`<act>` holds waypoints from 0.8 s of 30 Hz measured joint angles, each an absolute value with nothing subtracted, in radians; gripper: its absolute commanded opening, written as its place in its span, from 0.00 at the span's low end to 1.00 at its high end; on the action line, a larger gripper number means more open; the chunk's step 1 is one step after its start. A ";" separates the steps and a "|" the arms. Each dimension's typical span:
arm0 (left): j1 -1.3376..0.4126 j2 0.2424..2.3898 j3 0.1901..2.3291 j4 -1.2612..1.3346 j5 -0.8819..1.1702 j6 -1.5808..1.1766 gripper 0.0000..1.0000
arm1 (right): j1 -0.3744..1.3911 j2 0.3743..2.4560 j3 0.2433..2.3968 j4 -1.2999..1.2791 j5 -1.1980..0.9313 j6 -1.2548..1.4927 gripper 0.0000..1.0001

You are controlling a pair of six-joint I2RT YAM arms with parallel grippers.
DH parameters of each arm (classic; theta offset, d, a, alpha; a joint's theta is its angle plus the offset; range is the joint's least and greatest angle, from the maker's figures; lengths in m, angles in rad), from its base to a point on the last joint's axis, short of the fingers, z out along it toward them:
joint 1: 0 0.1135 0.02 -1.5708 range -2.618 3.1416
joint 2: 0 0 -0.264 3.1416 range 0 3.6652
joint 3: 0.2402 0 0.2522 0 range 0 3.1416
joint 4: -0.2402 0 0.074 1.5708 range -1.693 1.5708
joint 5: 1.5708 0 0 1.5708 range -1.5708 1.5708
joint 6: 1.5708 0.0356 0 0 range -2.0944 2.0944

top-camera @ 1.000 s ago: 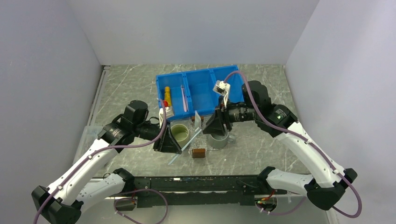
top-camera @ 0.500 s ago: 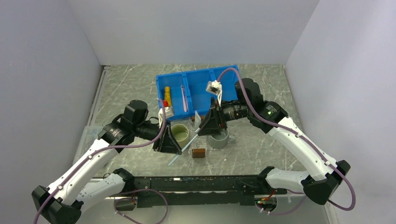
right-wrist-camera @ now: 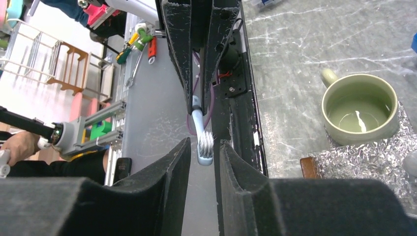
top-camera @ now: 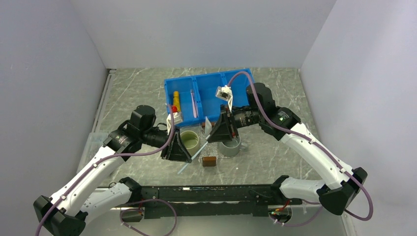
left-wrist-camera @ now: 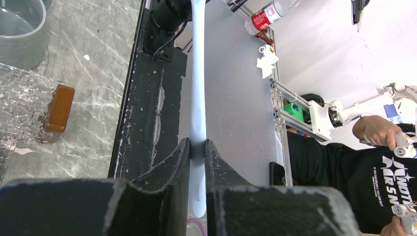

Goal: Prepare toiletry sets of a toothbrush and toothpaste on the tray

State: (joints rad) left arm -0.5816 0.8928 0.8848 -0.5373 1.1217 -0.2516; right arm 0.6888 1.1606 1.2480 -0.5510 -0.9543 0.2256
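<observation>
My left gripper (left-wrist-camera: 197, 143) is shut on the handle of a pale blue toothbrush (left-wrist-camera: 197, 73), holding it above the middle of the table. Its bristled head (right-wrist-camera: 205, 143) sits between the fingertips of my right gripper (right-wrist-camera: 205, 141), whose jaws stand a little apart on either side of it. From above, the two grippers (top-camera: 186, 158) (top-camera: 211, 139) meet over the clear tray (top-camera: 212, 147) with its brown block handle (top-camera: 210, 161). A pink toothbrush (top-camera: 194, 105) and a yellow-orange toothpaste (top-camera: 175, 100) lie in the blue bin (top-camera: 216, 83).
A green mug (top-camera: 189, 140) and a grey mug (top-camera: 230, 147) stand on the tray area under the grippers. The blue bin sits behind them at the back. The black arm-base rail (top-camera: 196, 194) runs along the near edge.
My right gripper has shifted only slightly at the toothbrush head, and its jaws have narrowed around it. My left gripper has held still with the toothbrush.
</observation>
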 measured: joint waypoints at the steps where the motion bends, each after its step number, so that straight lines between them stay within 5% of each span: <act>1: -0.582 0.893 0.884 -0.537 1.121 -0.252 0.00 | 0.689 1.161 1.248 -0.549 -0.955 0.227 0.25; 8: -0.582 0.892 0.879 -0.535 1.122 -0.253 0.02 | 0.689 1.161 1.248 -0.534 -0.965 0.239 0.00; 12: -0.582 0.892 0.879 -0.535 1.120 -0.253 0.20 | 0.689 1.162 1.248 -0.533 -0.968 0.241 0.00; 17: -0.582 0.894 0.879 -0.527 1.099 -0.273 0.54 | 0.689 1.162 1.248 -0.538 -0.956 0.239 0.00; 24: -0.582 0.887 0.921 -0.544 0.935 -0.292 0.75 | 0.689 1.183 1.305 -0.657 -0.864 0.207 0.00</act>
State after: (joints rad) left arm -0.5819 0.8871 0.9215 -0.5442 0.9348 -0.2920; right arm 0.6891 1.1828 1.3048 -0.6575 -0.8639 0.2073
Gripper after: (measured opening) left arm 0.665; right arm 0.051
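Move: The left hand holds the light-blue toothbrush near its handle end, the brush's middle about 2 cm ahead and 2 cm right of its fingertips. That middle is some 4 cm back, 6 cm left and 3 cm below the right hand, whose open fingers straddle the bristle head. Well below, from the right hand: the green mug 6 cm ahead, 8 cm left; the grey mug 5 cm ahead, 8 cm right; the near brown tray handle 1 cm back, straight below. Staying nearly in place, the right hand closes its fingers on the toothbrush's bristle head while the left keeps its grip on the handle. Only then does the left open wide, let go and draw off forward about 3 cm towards the green mug, swinging some 10 degrees counter-clockwise; the right, still pinching the head, begins to ease forward about 1 cm. ##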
